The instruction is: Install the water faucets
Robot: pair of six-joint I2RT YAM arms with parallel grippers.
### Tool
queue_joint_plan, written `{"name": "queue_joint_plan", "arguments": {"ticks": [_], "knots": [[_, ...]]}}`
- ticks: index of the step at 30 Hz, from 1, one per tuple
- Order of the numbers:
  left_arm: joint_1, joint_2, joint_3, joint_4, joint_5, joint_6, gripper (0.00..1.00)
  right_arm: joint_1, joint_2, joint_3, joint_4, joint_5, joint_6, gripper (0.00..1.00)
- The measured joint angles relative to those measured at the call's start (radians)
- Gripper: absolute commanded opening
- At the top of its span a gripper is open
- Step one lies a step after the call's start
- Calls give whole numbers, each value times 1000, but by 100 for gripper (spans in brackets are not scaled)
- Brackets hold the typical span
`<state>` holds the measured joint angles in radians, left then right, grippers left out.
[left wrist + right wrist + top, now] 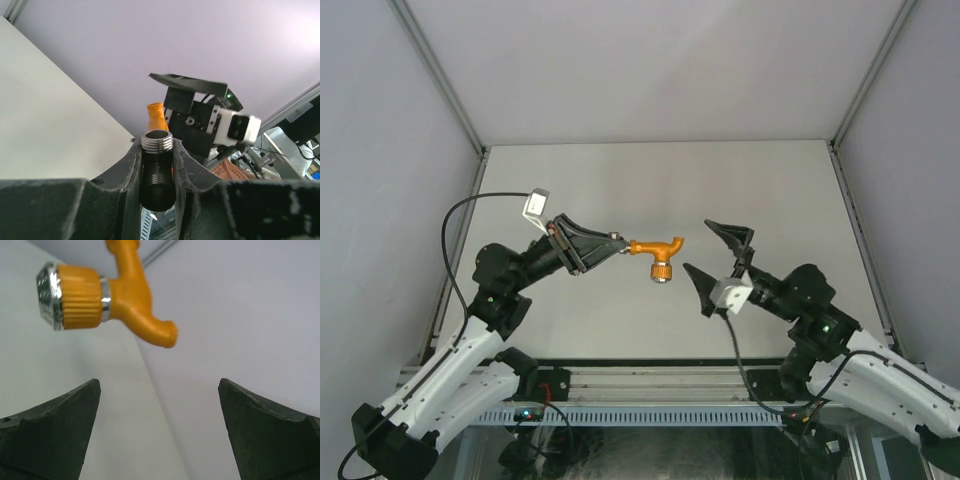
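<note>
The orange-yellow water faucet hangs in the air above the middle of the table, its knob pointing toward the near edge. It sticks out from the tips of my left gripper. In the left wrist view that gripper is shut on a grey threaded pipe fitting, with the faucet's orange stem showing just beyond it. My right gripper stands wide open just right of the faucet, touching nothing. In the right wrist view the faucet and its ribbed knob float above the open gripper.
The white table top lies under both arms, walled by grey panels at the back and sides. A metal rail runs along the near edge between the arm bases.
</note>
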<state>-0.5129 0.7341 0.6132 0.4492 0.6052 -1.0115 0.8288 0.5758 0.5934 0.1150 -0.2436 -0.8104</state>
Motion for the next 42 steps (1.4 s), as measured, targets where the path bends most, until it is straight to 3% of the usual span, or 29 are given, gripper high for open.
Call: {"name": "queue_joint_plan", "arguments": {"ticks": [8, 15, 18, 23, 26, 30, 37, 42], "knots": [[0, -4, 0, -6, -1, -10, 0, 169, 74, -98, 121, 240, -442, 100], [0, -6, 0, -12, -12, -16, 0, 274, 167, -98, 310, 299, -626, 99], [0, -6, 0, -14, -19, -18, 0, 296, 201, -98, 364, 303, -672, 92], [0, -6, 0, -18, -26, -22, 0, 323, 237, -98, 409, 299, -702, 73], [0, -6, 0, -18, -26, -25, 0, 333, 255, -98, 416, 294, -709, 53], [0, -6, 0, -18, -27, -26, 0, 333, 261, -98, 420, 294, -703, 35], [-2, -6, -8, -27, -19, -35, 0, 333, 231, -98, 394, 282, -629, 12], [-2, -1, -10, -40, -14, -33, 0, 317, 205, -27, 223, 257, -444, 0]]}}
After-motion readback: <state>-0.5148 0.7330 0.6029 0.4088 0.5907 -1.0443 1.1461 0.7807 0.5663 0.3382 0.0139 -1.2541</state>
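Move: The faucet hangs in the air off the left hand's connector; its middle is about 8 cm to the right hand's left, 1 cm back and 1 cm lower. Its knob lies some 7 cm to the left of the right hand and 5 cm back, about 2 cm lower; the connector is about 15 cm to its left, level fore and aft. From the left hand the faucet's middle lies about 8 cm to the right and 2 cm back. Forward and down a couple of centimetres first, then left, slightly back and up again, the right hand brings its open fingers about 6 cm over to the faucet's spout end, rolling nearly 40 degrees about the line of its fingers. It closes and pinches the body beside the knob, then rolls part of the way back, while the left hand keeps its hold of the connector and sinks about 1 cm. ##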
